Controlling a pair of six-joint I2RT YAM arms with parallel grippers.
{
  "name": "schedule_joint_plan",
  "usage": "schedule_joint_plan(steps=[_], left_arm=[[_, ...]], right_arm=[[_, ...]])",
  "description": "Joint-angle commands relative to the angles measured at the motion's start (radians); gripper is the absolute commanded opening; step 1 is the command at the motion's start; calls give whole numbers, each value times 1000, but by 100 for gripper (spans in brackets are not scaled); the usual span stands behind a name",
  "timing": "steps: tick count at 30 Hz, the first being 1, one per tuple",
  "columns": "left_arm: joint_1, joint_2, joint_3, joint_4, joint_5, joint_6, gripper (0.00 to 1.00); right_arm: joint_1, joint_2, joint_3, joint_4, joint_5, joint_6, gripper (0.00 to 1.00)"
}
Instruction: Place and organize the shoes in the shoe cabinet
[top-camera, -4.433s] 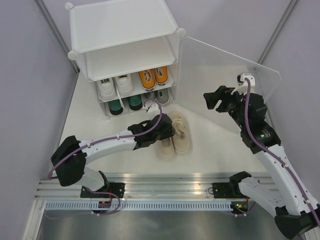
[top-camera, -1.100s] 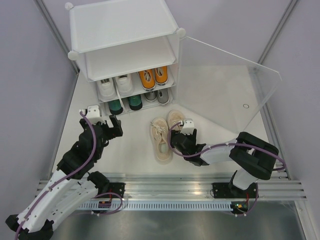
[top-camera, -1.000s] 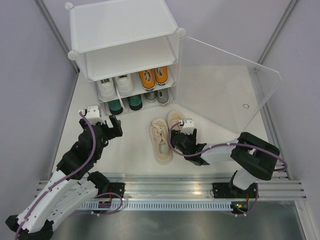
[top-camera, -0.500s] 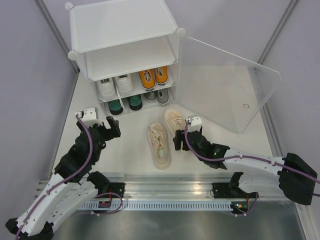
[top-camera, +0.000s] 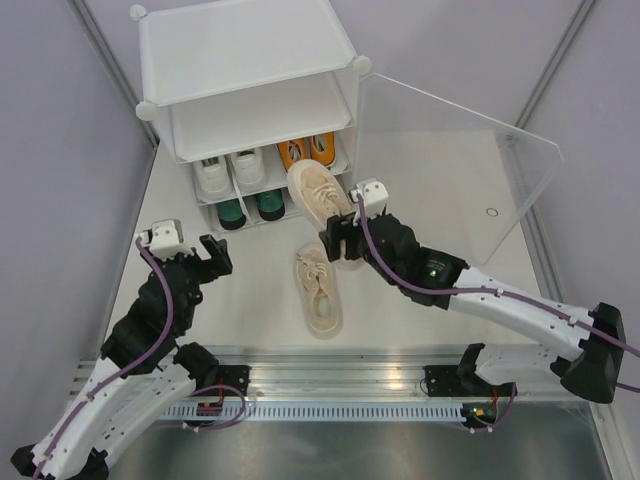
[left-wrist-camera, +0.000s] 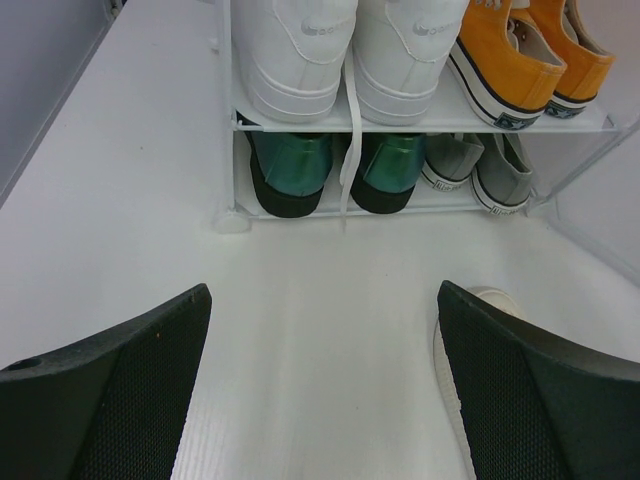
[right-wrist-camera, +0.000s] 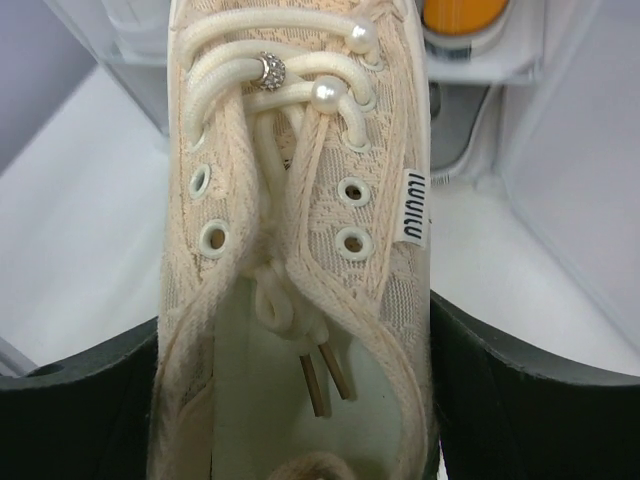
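My right gripper (top-camera: 341, 236) is shut on a beige shoe (top-camera: 317, 192), held off the table with its toe toward the shoe cabinet (top-camera: 240, 60). In the right wrist view the beige shoe (right-wrist-camera: 300, 190) fills the space between both fingers (right-wrist-camera: 520, 400). Its mate (top-camera: 318, 290) lies on the table. White shoes (top-camera: 222, 175) and orange shoes (top-camera: 305, 150) sit on the middle tier. Green shoes (top-camera: 245, 210) sit on the bottom tier, with the grey shoes (left-wrist-camera: 470, 170) beside them. My left gripper (top-camera: 205, 255) hangs open and empty at the left, facing the cabinet.
The clear door panel (top-camera: 450, 170) stands swung open to the right of the cabinet. Grey walls close in on both sides. The cabinet's top tier (top-camera: 260, 115) holds nothing. An aluminium rail (top-camera: 330, 375) runs along the near edge.
My right gripper has lifted one beige shoe off the table and carried it up toward the cabinet. The left arm has risen and moved well away to the left, its gripper opening.
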Motion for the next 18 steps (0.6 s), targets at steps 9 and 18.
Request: schedule_joint_plan(steps=[9,18], left_arm=[[4,-24,-9,34,-12,28,96],[7,-24,-9,37,2,36,96]], right_arm=[[-105,341,603,-17,-91,-151,1],[-222,542,907,-110,-121,-211,1]])
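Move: The right hand holds a beige shoe. The right end of the empty upper shelf lies about 30 cm ahead, 5 cm left and 6 cm above it. The orange shoes on the shelf below sit some 29 cm ahead, 7 cm left, 5 cm lower; the other beige shoe is about 22 cm beneath the hand, level with it and 4 cm left. From the left hand the same shelf spot is roughly 35 cm ahead, 20 cm right, 5 cm up. Keep the right gripper's hold on the beige shoe and lift it about 10 cm, swinging some 6 cm left and starting forward, with the fingers tipping slightly up. Then level off and carry on forward, about 14 cm in all, taking the shoe toe first over the front edge of the empty upper shelf. ##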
